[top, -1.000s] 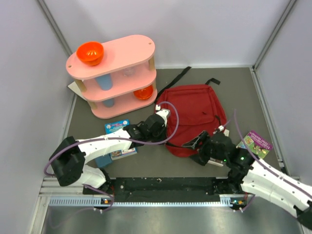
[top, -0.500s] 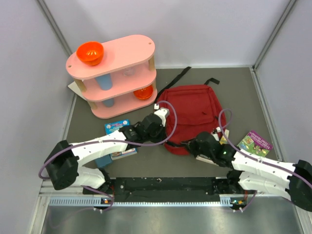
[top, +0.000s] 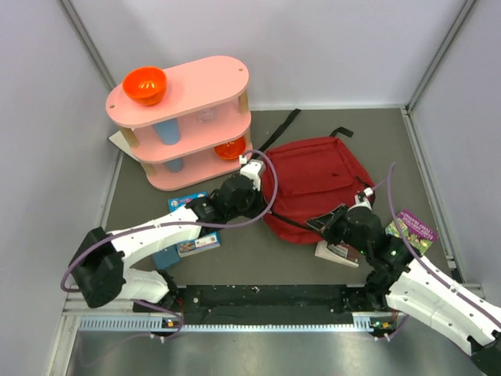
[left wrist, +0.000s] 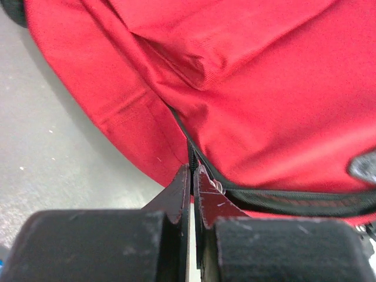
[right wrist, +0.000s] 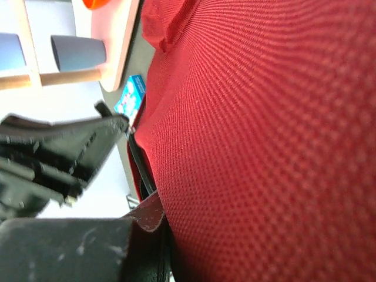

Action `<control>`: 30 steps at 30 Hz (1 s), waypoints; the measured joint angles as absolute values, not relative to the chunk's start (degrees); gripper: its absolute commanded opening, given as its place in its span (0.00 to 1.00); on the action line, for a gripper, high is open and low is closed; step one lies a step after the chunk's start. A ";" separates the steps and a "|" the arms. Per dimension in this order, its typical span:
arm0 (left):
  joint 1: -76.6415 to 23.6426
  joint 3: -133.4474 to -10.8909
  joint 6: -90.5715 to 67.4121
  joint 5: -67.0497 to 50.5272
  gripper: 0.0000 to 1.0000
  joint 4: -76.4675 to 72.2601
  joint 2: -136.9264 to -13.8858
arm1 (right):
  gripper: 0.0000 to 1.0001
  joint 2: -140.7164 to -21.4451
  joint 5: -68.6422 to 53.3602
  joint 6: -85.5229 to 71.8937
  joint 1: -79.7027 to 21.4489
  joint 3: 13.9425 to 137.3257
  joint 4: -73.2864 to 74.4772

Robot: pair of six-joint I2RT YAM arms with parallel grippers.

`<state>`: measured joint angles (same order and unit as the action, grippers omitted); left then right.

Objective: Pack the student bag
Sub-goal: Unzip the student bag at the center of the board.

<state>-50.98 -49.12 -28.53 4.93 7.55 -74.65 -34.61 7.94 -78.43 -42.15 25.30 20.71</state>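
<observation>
The student bag, dark red with black straps, lies at the middle of the grey table, its near side raised. My left gripper is at the bag's left edge. In the left wrist view that gripper is shut on the black zipper strip of the bag. My right gripper holds the bag's near edge. In the right wrist view, red bag fabric fills the right side of the frame and presses against the one visible finger of my right gripper; the other finger is hidden behind the fabric.
A pink three-tier shelf stands at the back left with an orange bowl on top and blue cups inside. A blue book lies under my left arm. A purple book lies at the right. Another book sits beneath my right wrist.
My right gripper went from open to shut on the bag's near edge and drew it up and to the right. My left gripper moved up and toward the back with the zipper edge.
</observation>
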 measured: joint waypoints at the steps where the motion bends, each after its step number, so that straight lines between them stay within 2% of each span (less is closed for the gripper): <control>1: -49.74 -49.43 -28.51 4.75 0.00 7.49 -75.37 | 0.00 -33.63 7.40 -77.56 -42.04 24.71 20.88; 11: -45.12 -56.53 -27.70 2.22 0.01 10.61 -90.52 | 0.00 -21.45 5.48 -73.91 -41.45 17.96 25.36; 12: -45.10 -56.53 -27.62 1.93 0.08 11.00 -90.45 | 0.00 -21.69 5.23 -73.58 -41.45 17.96 25.36; 14: -44.91 -56.53 -27.05 1.87 0.14 11.62 -89.71 | 0.00 -22.94 4.80 -73.08 -41.43 17.96 24.93; 15: -44.73 -56.51 -26.76 2.11 0.29 12.21 -89.10 | 0.00 -23.70 4.54 -72.93 -41.39 17.96 24.47; 17: -44.27 -56.47 -25.63 3.38 0.52 14.09 -87.18 | 0.00 -26.15 3.81 -72.34 -41.28 17.98 22.70; 18: -43.92 -56.40 -25.10 4.69 0.69 15.35 -85.76 | 0.00 -27.42 3.42 -72.01 -41.17 17.98 21.96; 19: -43.46 -56.23 -24.49 6.07 0.75 16.56 -84.09 | 0.00 -28.95 3.01 -71.61 -41.06 18.00 21.15; 22: -42.44 -55.61 -23.20 9.65 0.89 19.99 -78.30 | 0.00 -33.89 1.76 -70.48 -40.97 18.24 17.85; 30: -42.26 -54.85 -21.43 13.43 0.94 25.04 -63.70 | 0.00 -52.75 -2.57 -68.58 -43.00 25.15 5.63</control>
<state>-42.26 -54.85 -21.43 13.43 25.04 -63.70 -52.75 -2.57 -68.58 -43.00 25.15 5.63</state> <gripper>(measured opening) 0.925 0.047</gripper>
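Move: I have the zip pull pinched in my left fingers; the zip's left end, where I take it, lies about 4 cm ahead and 6 cm below. The red bag's middle is some 9 cm ahead and 17 cm right, about 10 cm lower; the blue book is 5 cm back and 23 cm left, about 13 cm down. From my right hand, shut on the bag's near edge, that zip end is roughly 9 cm ahead, 12 cm left and 6 cm lower. I drag the zip pull forward and down about 6 cm along the bag's left side with my left hand, then open wide, let go of it and swing off to the left and up, some 11 cm higher. My right hand keeps its pinch on the bag's near edge, easing back and down first, then going left about 6 cm while turning some 15 degrees counter-clockwise. ##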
